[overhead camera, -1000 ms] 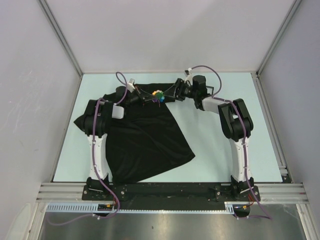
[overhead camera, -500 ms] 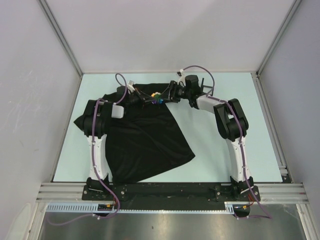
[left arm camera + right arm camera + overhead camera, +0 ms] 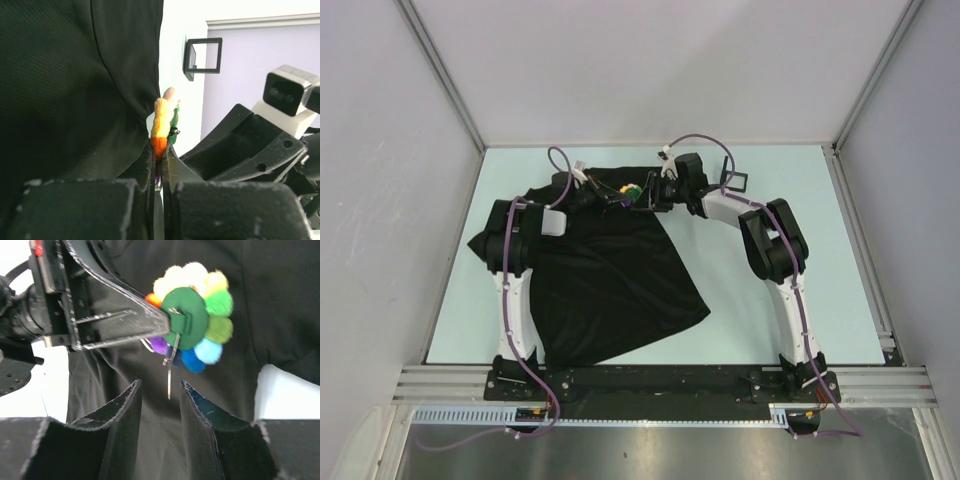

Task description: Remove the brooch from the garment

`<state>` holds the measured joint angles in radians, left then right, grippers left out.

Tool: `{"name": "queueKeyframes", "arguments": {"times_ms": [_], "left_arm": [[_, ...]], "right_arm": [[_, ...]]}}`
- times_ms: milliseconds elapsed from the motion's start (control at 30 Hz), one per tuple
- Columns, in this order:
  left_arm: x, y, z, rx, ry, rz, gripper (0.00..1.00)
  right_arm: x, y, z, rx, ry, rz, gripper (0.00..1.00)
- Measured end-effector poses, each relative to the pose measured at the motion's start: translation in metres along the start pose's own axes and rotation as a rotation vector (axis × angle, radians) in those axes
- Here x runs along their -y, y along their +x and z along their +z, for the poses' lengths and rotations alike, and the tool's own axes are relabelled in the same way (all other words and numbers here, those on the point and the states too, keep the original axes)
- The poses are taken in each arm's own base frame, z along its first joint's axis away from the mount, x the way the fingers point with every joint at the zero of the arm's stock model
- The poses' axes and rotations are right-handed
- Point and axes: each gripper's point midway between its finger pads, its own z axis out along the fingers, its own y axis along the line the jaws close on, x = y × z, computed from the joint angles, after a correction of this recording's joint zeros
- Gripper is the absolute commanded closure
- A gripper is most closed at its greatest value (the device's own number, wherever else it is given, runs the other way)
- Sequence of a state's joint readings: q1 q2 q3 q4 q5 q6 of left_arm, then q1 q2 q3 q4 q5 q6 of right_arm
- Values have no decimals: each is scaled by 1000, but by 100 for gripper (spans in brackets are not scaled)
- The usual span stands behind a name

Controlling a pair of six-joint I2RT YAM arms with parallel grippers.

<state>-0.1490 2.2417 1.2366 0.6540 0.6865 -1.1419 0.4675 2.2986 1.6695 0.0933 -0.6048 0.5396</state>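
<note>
The brooch (image 3: 632,190) is a ring of small coloured pompoms on a green felt back (image 3: 192,320). My left gripper (image 3: 160,148) is shut on its orange edge (image 3: 161,131), holding it edge-on above the black garment (image 3: 610,280). A thin metal pin (image 3: 170,376) hangs down from the brooch's back, its tip just between the tips of my right gripper (image 3: 160,386). That gripper is open and touches nothing. In the top view the right gripper (image 3: 646,198) sits right beside the brooch, facing the left gripper (image 3: 618,197). Black cloth (image 3: 280,300) fills the background behind the brooch.
A small black square frame (image 3: 733,182) stands on the pale table (image 3: 790,170) behind the right forearm, also in the left wrist view as the frame (image 3: 204,56). The right wrist's camera housing (image 3: 289,92) is close to the left gripper. Grey walls enclose the table.
The right arm has swung left up to the brooch and its jaws have narrowed. The left gripper has kept its hold in place. The black frame has come into fuller sight.
</note>
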Motion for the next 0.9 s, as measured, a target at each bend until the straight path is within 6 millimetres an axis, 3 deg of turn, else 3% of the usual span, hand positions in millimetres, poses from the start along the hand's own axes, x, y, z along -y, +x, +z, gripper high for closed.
{"name": "queueKeyframes", "arguments": {"times_ms": [467,633,767,900], "left_arm": [[-1,-4,-3,12,6,2,100],[-1,-4,-4,12,7,-1,100],[1,-4,-4,13,11,-1,100],[3,-3,-4,5,19,7,100]], "right_arm": [[5,7,7,-27,11,-10,73],[8,13,13,-45,8,-4,85],[7,15,14,-52,3,-3,100],[6,15,13,-51,-1,1,100]]}}
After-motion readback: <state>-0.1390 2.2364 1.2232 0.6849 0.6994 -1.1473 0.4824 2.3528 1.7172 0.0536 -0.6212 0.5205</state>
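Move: The brooch pin's tip lies some 2 cm below the right hand and 1 cm back of it, about level sideways. The brooch's own middle is roughly 2 cm ahead and 3 cm to the left, at hand height. The black frame stands some 8 cm ahead and 18 cm to the right, about 9 cm lower. From the left hand, which already holds the brooch by its edge, the tip is about 4 cm right, 1 cm back and 3 cm below. The right hand eases down about 2 cm and then, midway, roughly 1 cm left towards the dangling pin under the brooch, its attitude nearly unchanged, while its fingers go from less than half open to fully shut, pinching the pin's free end between their very tips. The left hand all but stays put, keeping its pinch on the brooch's edge pompoms and holding the brooch clear above the garment with its green backing turned to the right hand. ##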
